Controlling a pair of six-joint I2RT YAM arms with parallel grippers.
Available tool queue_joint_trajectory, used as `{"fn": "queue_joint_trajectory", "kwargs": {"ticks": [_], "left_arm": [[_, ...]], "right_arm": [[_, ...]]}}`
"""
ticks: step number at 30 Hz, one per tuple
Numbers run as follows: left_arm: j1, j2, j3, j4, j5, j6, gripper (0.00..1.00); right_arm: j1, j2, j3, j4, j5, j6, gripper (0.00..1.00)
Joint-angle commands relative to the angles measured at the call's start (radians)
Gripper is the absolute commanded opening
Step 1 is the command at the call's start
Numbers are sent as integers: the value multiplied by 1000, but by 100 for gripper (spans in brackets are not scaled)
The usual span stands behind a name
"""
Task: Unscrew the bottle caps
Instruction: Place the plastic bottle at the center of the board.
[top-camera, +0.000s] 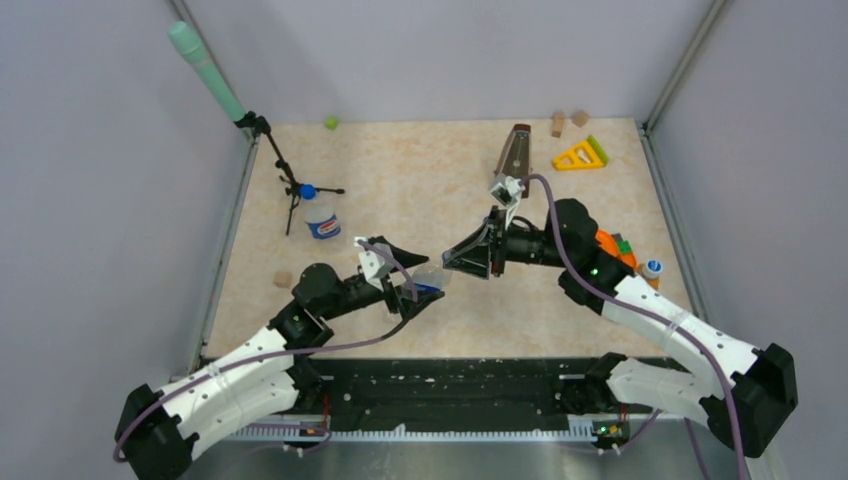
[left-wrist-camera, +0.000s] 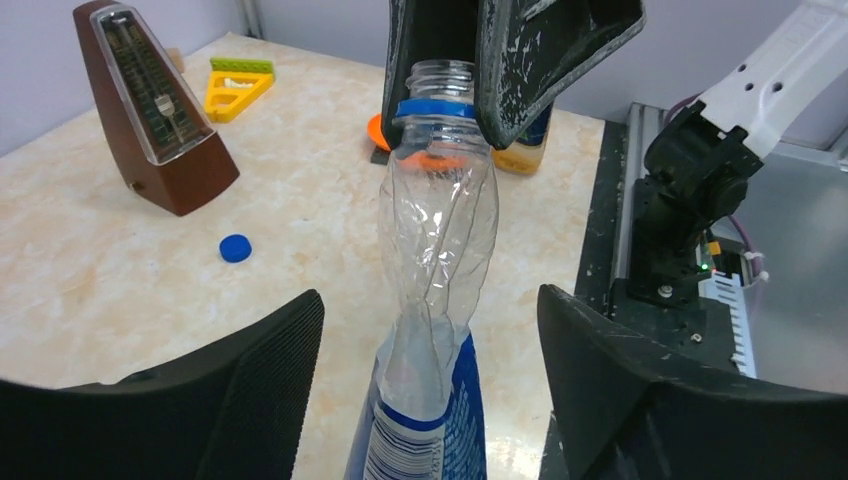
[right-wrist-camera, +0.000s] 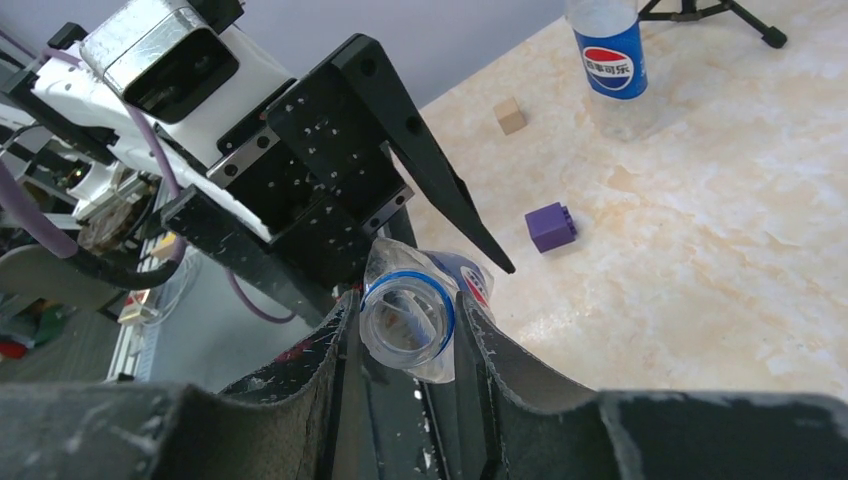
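A crumpled clear bottle (left-wrist-camera: 437, 215) with a blue label has a bare threaded mouth and a blue ring. My right gripper (right-wrist-camera: 405, 300) is shut on its neck (right-wrist-camera: 408, 322). My left gripper (left-wrist-camera: 428, 300) stands open around the bottle's body, with both pads clear of the plastic. In the top view the two grippers meet at mid-table, left gripper (top-camera: 425, 287) and right gripper (top-camera: 452, 262). A loose dark blue cap (left-wrist-camera: 236, 247) lies on the table. A standing Pepsi bottle (top-camera: 321, 217) keeps its blue cap (top-camera: 308, 191). Another capped bottle (top-camera: 652, 268) lies behind the right arm.
A brown metronome (top-camera: 515, 150) and a yellow triangle (top-camera: 580, 155) are at the back right. A tripod with a green pole (top-camera: 205, 68) stands at the back left. A purple cube (right-wrist-camera: 550, 226) and a wooden block (top-camera: 283, 279) lie near the left arm.
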Motion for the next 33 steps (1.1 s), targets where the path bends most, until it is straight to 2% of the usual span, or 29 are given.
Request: {"fn": "queue_joint_trajectory", "kwargs": {"ticks": [1, 2, 6, 13, 24, 33], "left_arm": [[-1, 13, 40, 34, -46, -27, 82], [-1, 14, 43, 29, -55, -29, 89], [-1, 3, 43, 18, -101, -30, 92], [0, -46, -5, 18, -435, -93, 96], [1, -114, -42, 23, -564, -99, 98], [1, -172, -65, 5, -617, -111, 98]], "right_arm": [[12, -7, 3, 12, 58, -34, 0], [12, -4, 9, -8, 78, -44, 0], [14, 12, 45, -132, 215, -74, 0], [14, 26, 128, -326, 524, -89, 0], [11, 60, 318, -536, 1052, -174, 0], [-111, 167, 399, -578, 1091, -149, 0]]}}
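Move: The right hand already holds the plastic bottle by its neck. The open board beside the blue cap lies about 15 cm ahead of it, 14 cm right and 28 cm below. The cap is some 18 cm ahead and 10 cm right, down on the board; the metronome stands about 30 cm ahead and 16 cm right. From the left hand that open spot is roughly 19 cm ahead, 17 cm right; the bottle's middle sits between its parted fingers, some 4 cm lower. Still pinching the neck, the right hand carries the bottle about 15 cm forward and 13 cm right towards the open board by the cap, dipping some 5 cm and coming back up on the way. It turns clockwise nearly 60 degrees as its left-pointing fingers tip downward. The left hand, already loose, spreads its fingers fully and backs off left and forward, turning counter-clockwise some 30 degrees. ##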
